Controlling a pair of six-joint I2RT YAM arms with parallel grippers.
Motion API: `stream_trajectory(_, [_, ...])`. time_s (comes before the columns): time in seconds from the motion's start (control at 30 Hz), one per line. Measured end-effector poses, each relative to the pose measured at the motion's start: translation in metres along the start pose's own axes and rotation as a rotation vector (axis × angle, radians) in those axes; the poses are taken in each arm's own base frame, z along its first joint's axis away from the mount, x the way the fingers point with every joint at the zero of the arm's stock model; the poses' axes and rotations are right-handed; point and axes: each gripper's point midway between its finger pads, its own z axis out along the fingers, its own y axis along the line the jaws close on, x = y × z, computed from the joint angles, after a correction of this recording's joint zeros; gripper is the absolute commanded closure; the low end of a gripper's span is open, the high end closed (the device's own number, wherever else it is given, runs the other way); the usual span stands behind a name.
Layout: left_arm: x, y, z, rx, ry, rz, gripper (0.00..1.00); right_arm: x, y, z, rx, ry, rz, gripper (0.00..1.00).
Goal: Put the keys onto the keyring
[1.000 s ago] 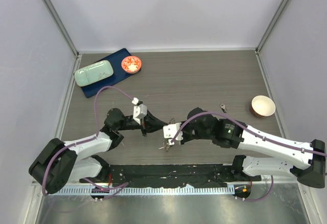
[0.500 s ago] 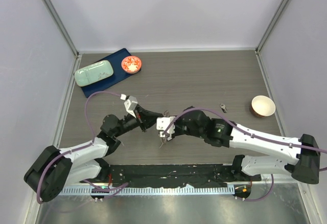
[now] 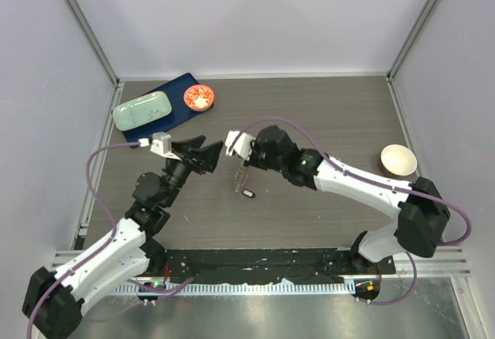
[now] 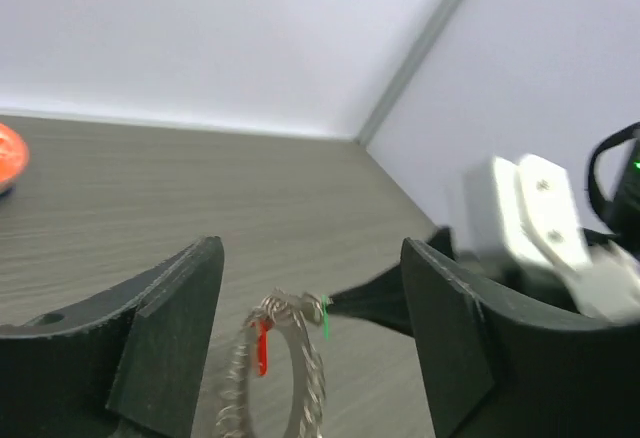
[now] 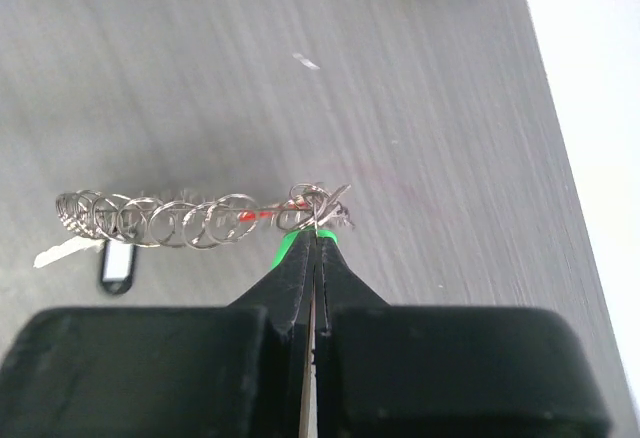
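Observation:
The keyring (image 3: 242, 176) hangs on edge above the table, a silvery ring of many small loops. My right gripper (image 3: 242, 161) is shut on its top, where a green key tag (image 5: 287, 249) is pinched beside the fingers. A red key tag (image 5: 254, 216) lies along the keyring (image 5: 180, 220). My left gripper (image 3: 212, 155) stands open just left of it. In the left wrist view, its two fingers straddle the keyring (image 4: 298, 378) without touching. The red tag (image 4: 262, 348) and green tag (image 4: 326, 319) show near the top, at my right gripper's fingertips.
A small dark tag (image 3: 247, 193) hangs from the ring, with a metal key (image 5: 60, 251). At back left, a blue tray (image 3: 179, 85) holds a pale green case (image 3: 142, 111) and a red bowl (image 3: 199, 97). A cream bowl (image 3: 397, 160) sits at right.
Both arms have swung toward the back. My right gripper carried the keyring along. My left gripper went from shut to open.

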Motion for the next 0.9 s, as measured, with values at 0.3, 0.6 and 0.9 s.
stream_trajectory(0.3, [-0.035, 0.039, -0.037, -0.276, -0.061, 0.025, 0.07, -0.021, -0.104, 0.048, 0.147, -0.044, 0.176, 0.99])
stream_trajectory(0.6, [-0.035, 0.058, -0.053, -0.418, 0.012, 0.048, 0.00, -0.006, -0.120, 0.079, 0.162, -0.051, 0.385, 0.99])
stream_trajectory(0.9, [-0.036, 0.052, -0.056, -0.424, 0.088, 0.054, 0.00, 0.075, -0.007, 0.074, -0.097, 0.174, 0.637, 0.99])
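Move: The right hand already holds the keyring by its rim. Its middle hangs about 6 cm below the fingertips and 2 cm back, with the black tag some 12 cm below and 3 cm back. The bare table spot it is taken to lies roughly 11 cm ahead, 3 cm left and 16 cm down, and the orange bowl about 30 cm ahead, 17 cm left and 13 cm down. From the empty left hand, the keyring is some 9 cm right, 5 cm ahead and 14 cm down. Forward in a quick sweep goes the right hand, about 14 cm and rising slightly, then it swings back some 8 cm while dropping steeply over the bare table, tipping its fingers down and turning clockwise. Its closed fingers keep their pinch on the keyring's rim. The left hand draws off to the left, away from the ring, and opens fully. ##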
